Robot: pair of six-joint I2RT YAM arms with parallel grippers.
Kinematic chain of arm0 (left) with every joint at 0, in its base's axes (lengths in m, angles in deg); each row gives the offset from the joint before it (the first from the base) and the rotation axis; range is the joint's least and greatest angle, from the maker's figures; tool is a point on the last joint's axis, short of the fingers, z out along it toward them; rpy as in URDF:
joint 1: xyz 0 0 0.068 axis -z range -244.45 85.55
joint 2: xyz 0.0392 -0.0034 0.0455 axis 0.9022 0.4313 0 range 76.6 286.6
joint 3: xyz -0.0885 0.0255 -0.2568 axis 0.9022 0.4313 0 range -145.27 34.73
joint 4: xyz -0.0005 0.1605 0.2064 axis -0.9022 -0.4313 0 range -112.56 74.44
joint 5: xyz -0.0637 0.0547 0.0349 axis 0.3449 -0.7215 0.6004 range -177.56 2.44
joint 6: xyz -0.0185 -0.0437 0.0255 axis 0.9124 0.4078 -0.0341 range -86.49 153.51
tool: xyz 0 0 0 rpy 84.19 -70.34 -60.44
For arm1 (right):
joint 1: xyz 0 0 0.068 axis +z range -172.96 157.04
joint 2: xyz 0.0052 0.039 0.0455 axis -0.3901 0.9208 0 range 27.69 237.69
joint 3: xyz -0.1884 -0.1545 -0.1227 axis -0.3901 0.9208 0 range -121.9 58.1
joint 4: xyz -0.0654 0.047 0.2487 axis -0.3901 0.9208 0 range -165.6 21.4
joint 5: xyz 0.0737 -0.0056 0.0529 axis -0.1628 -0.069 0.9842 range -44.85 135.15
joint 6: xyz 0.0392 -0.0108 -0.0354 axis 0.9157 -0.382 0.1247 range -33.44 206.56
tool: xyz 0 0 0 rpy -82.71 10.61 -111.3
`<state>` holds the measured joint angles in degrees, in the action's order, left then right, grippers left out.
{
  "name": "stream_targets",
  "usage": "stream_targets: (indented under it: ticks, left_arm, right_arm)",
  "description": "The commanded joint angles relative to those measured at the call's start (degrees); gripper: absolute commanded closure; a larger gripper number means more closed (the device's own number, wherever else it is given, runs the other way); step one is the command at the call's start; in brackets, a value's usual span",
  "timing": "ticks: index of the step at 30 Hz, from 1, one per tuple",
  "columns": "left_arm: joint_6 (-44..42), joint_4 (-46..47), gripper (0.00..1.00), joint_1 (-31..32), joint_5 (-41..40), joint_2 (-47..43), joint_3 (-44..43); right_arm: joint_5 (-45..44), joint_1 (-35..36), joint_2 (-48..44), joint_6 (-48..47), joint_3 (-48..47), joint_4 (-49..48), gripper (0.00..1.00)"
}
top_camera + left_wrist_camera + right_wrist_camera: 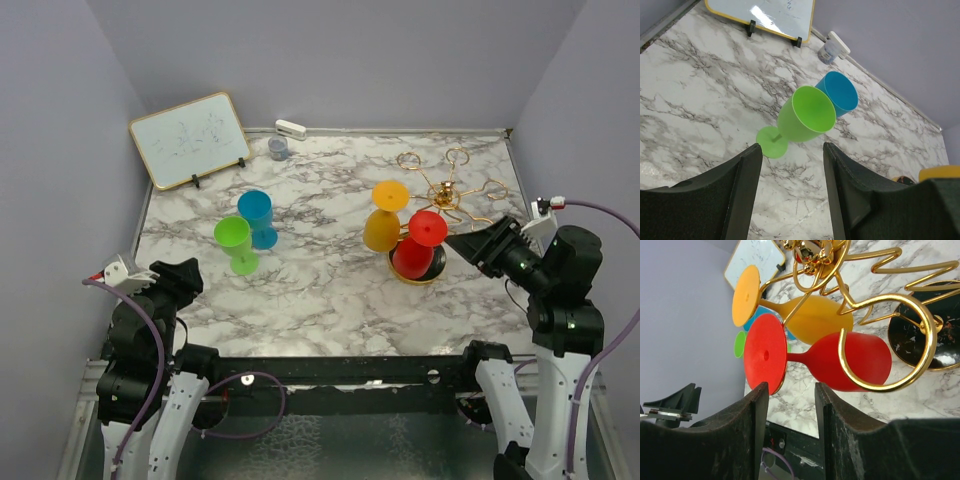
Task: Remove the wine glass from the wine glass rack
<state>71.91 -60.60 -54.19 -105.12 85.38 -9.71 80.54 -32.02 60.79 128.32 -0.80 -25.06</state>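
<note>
The gold wine glass rack (443, 193) stands at the right on its black base (920, 340). Two wine glasses hang upside down from its loops: a red one (420, 245) (855, 362) and an orange one (385, 215) (815, 320). My right gripper (462, 243) (790, 395) is open just right of the red glass. Its tips sit short of the red foot, with nothing between them. A gold loop (885, 340) of the rack circles in front of the red bowl. My left gripper (185, 275) (791, 150) is open and empty at the near left.
A green glass (235, 240) (805, 115) and a blue glass (257, 215) (840, 92) stand upright left of centre. A whiteboard (190, 140), a small jar (278, 148) and a white block (290, 128) sit at the back. Walls close in three sides.
</note>
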Motion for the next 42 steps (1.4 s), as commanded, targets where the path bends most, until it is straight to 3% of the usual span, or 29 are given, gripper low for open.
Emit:
stream_targets:
  ticks: [1,27,42]
  left_arm:
    - [-0.77,1.40,0.46,0.20,0.51,-0.15,0.31]
    - [-0.49,1.44,0.46,0.20,0.07,0.73,0.35]
    - [-0.51,1.44,0.47,0.20,0.07,1.07,0.38]
  right_arm:
    - [-0.09,0.18,1.16,-0.73,1.16,-5.83,0.58]
    - [9.74,0.18,7.65,-1.51,5.40,-15.81,0.66]
    - [9.81,0.18,6.73,-1.25,2.74,-15.40,0.97]
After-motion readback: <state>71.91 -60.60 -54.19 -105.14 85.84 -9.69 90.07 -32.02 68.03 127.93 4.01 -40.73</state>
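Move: The red wine glass hangs upside down. Its foot is level with the right fingertips, about 4 cm ahead and 3 cm left of the hand. From the same hand, the orange wine glass's foot is roughly 10 cm ahead and 10 cm left, and the rack's hub some 10 cm straight ahead. An empty loop sits about 3 cm ahead, 7 cm right and slightly lower. From the left hand, the red foot is about 40 cm right, 7 cm ahead and slightly higher. Forward at nearly constant height, the right hand eases about 4 cm, edging slightly left to bring its open fingers around the near right rim of the red wine glass's foot, while the wrist turns some 10 degrees counter-clockwise. It then holds its place and the fingers close almost fully, pinching the thin rim. ##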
